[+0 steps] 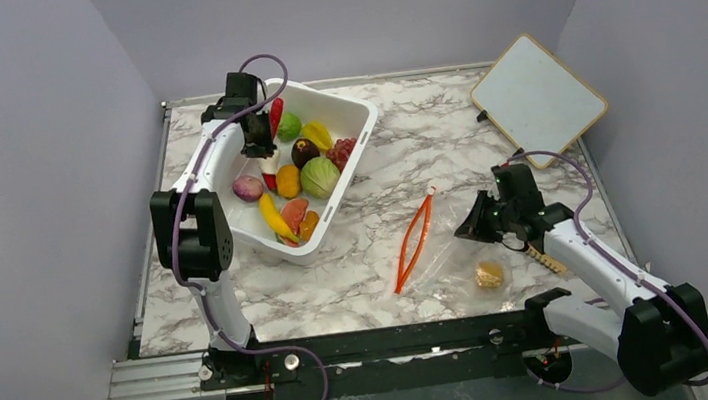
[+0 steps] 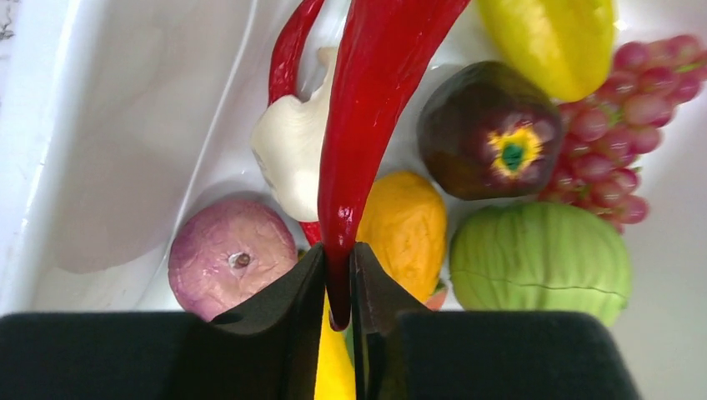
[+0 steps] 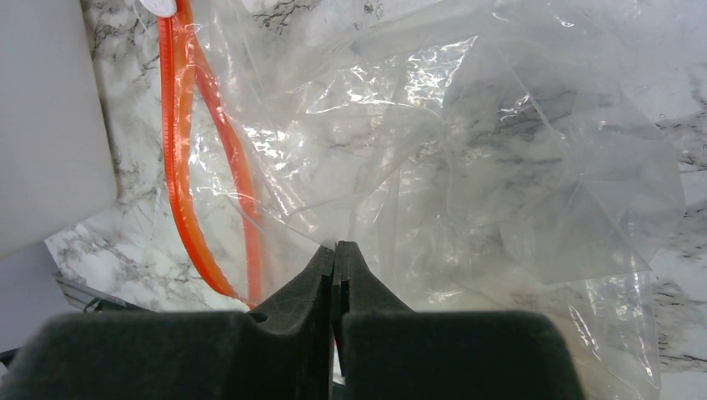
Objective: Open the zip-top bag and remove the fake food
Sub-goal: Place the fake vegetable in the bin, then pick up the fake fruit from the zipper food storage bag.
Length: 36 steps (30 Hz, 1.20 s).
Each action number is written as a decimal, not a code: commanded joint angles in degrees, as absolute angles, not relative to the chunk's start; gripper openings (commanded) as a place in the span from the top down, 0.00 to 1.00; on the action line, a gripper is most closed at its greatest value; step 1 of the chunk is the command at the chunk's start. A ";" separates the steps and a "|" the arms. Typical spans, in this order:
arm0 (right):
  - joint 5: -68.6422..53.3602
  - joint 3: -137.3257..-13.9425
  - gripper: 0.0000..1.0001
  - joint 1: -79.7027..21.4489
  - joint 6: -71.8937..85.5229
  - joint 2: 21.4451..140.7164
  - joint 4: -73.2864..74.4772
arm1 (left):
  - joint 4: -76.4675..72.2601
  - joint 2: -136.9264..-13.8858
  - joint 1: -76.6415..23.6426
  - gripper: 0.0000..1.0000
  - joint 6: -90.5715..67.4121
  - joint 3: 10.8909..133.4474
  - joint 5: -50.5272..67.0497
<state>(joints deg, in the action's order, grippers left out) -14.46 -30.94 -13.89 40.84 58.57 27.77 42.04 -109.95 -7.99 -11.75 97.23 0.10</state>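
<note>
The zip-top bag (image 1: 448,246) lies flat on the marble right of centre, its orange zip strip (image 1: 413,242) parted. My right gripper (image 1: 470,229) is shut on the bag's clear film (image 3: 467,167) at its right side; in the right wrist view the pads (image 3: 321,271) pinch the plastic beside the zip strip (image 3: 179,192). A tan piece of fake food (image 1: 488,274) sits at the bag's near corner. My left gripper (image 2: 338,275) is shut on the tip of a red chili (image 2: 367,125), held over the white tub (image 1: 361,119). That gripper (image 1: 266,142) is above the tub's far left.
The tub holds several toys: a banana (image 1: 273,217), an orange (image 1: 288,180), a green cabbage (image 1: 320,177), a purple onion (image 2: 229,254), grapes (image 2: 617,125). A white board (image 1: 537,99) leans at the back right. Grey walls close in both sides.
</note>
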 commanded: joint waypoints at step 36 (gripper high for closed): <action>-25.53 -36.18 0.99 -13.97 35.62 56.83 25.34 | 25.88 -84.98 -34.15 0.44 -22.59 70.71 21.83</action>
<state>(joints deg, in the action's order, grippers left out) -20.53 -34.17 -13.89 38.20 58.81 27.99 30.00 -85.89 -31.18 -18.06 74.32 21.17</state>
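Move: The left hand holds the fake red pepper by one end, inside the bin's far-left part; its drop spot is about 3 cm ahead, 1 cm left and roughly 9 cm below. The garlic lies some 4 cm ahead and 2 cm left, the onion 2 cm back and 6 cm left, the eggplant 5 cm ahead and 8 cm right, all about 8 cm lower. From the right hand, the drop spot is some 28 cm ahead, 40 cm left and slightly lower. The left hand sinks about 3 cm into the bin, easing back a little, while its fingers open to roughly half and let go of the red pepper by the garlic, then it rises clear and swings right about 20 cm and back some 14 cm, across the near-right rim towards the bag, turning some 30 degrees clockwise with its left side dipping and its fingers still open. The right hand keeps its pinch on the bag and late on lifts it about 2 cm, drawing it slightly left. ##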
